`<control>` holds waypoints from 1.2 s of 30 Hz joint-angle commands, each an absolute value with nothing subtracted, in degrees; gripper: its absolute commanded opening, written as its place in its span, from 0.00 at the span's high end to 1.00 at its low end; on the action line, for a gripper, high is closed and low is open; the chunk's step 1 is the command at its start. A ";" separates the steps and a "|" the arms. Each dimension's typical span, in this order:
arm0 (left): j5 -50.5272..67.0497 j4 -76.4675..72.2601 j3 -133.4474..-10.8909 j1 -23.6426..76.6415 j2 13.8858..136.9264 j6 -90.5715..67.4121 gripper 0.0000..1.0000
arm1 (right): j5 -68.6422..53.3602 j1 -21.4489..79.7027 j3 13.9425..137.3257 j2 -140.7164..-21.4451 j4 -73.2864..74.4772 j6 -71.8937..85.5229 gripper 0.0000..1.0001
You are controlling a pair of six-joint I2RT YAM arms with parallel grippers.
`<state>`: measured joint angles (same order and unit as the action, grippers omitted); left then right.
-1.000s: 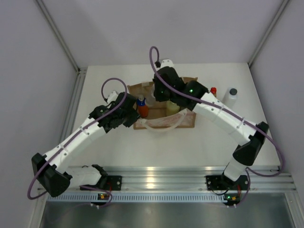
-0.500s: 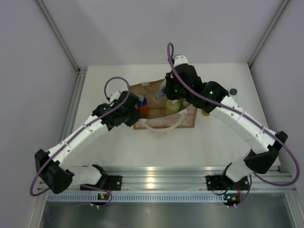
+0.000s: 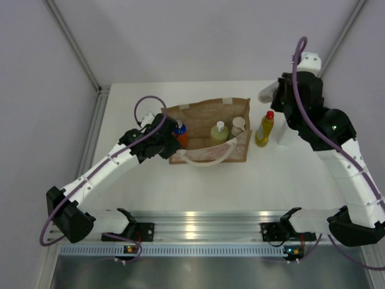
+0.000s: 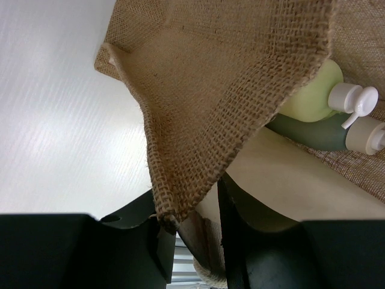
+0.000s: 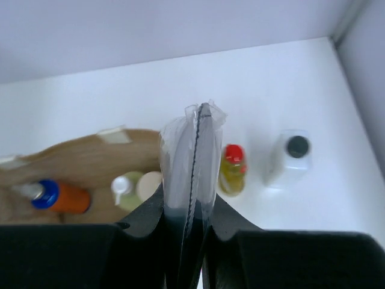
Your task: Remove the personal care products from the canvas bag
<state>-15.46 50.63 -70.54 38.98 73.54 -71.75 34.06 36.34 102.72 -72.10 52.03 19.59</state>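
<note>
The tan canvas bag point(image 3: 207, 114) lies open mid-table. Inside it are an orange bottle with a blue top point(image 3: 180, 136), a pale green pump bottle point(image 3: 218, 132) and a grey-green bottle with a white cap point(image 3: 238, 126). My left gripper point(image 3: 171, 146) is part open around the bag's left rim; in the left wrist view the burlap edge point(image 4: 180, 180) sits between its fingers. A yellow bottle with a red cap point(image 3: 263, 129) stands right of the bag. The white bottle point(image 3: 286, 135) beside it is partly hidden by my right arm. My right gripper point(image 3: 268, 94) hangs high above them, holding a clear plastic item.
The bag's cream handle point(image 3: 204, 159) loops toward the near side. Grey enclosure walls point(image 3: 54, 66) close in the table on the left, back and right. A metal rail point(image 3: 198, 221) runs along the near edge by the arm bases.
My right arm has lifted away from the bag and swung up to the back right, uncovering the bag's contents. The left gripper stays around the bag rim.
</note>
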 commanded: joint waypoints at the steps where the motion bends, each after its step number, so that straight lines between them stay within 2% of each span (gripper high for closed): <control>1: -15.20 50.71 -72.69 38.76 73.83 -70.66 0.64 | 42.01 28.16 100.04 -69.53 54.83 18.19 1.00; 4: -15.47 50.71 -72.69 38.76 73.83 -70.75 0.64 | 37.99 21.82 94.42 -67.68 54.76 18.63 1.00; 7: -15.29 50.63 -72.77 38.76 73.83 -70.66 0.64 | 27.47 11.64 88.01 -65.92 52.49 19.95 1.00; 13: -14.85 50.63 -72.86 38.76 74.09 -70.40 0.64 | 19.08 3.62 75.09 -64.25 46.50 20.39 1.00; 22: -15.12 50.63 -72.60 38.76 73.21 -70.49 0.64 | 15.21 2.72 55.56 -60.91 30.34 18.20 1.00; 30: -14.68 50.63 -72.60 38.76 73.83 -70.58 0.64 | 14.86 2.81 50.54 -65.48 27.69 15.73 1.00; 31: -14.68 50.71 -72.68 38.76 73.92 -70.66 0.64 | 14.24 2.73 50.54 -65.74 27.60 15.73 0.98; 33: -14.77 50.63 -72.69 38.76 73.92 -70.66 0.64 | 14.50 2.81 50.80 -66.44 27.86 15.91 0.85; 34: -14.85 50.71 -72.69 38.76 74.00 -70.49 0.64 | 14.50 2.90 51.06 -66.71 28.12 15.82 0.69; 36: -14.85 50.71 -72.69 38.76 73.83 -70.40 0.64 | 14.68 2.81 52.37 -66.97 30.14 15.82 0.50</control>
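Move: The right hand already holds the clear-wrapped packet high up; its setting-down spot is level with it front to back, about 14 cm to its right and some 40 cm below. From the hand, the yellow bottle stands about 10 cm ahead and 6 to the right, the white bottle 10 ahead and 19 to the right, the canvas bag's middle 8 ahead and 26 to the left, all roughly 31 to 33 cm lower. That spot lies some 56 cm right, 4 ahead and 18 below the left hand. The right hand carries the clear-wrapped packet to the right and then mostly straight down, nearly 30 cm in all, to the clear patch of table on the near side of the yellow and white bottles, its fingers tipping about 30 degrees further down and the hand turning a little clockwise. Once down it eases forward slightly and opens its fingers about the packet right at the end, while the left hand stays still and keeps its pinch on the canvas bag's rim. ##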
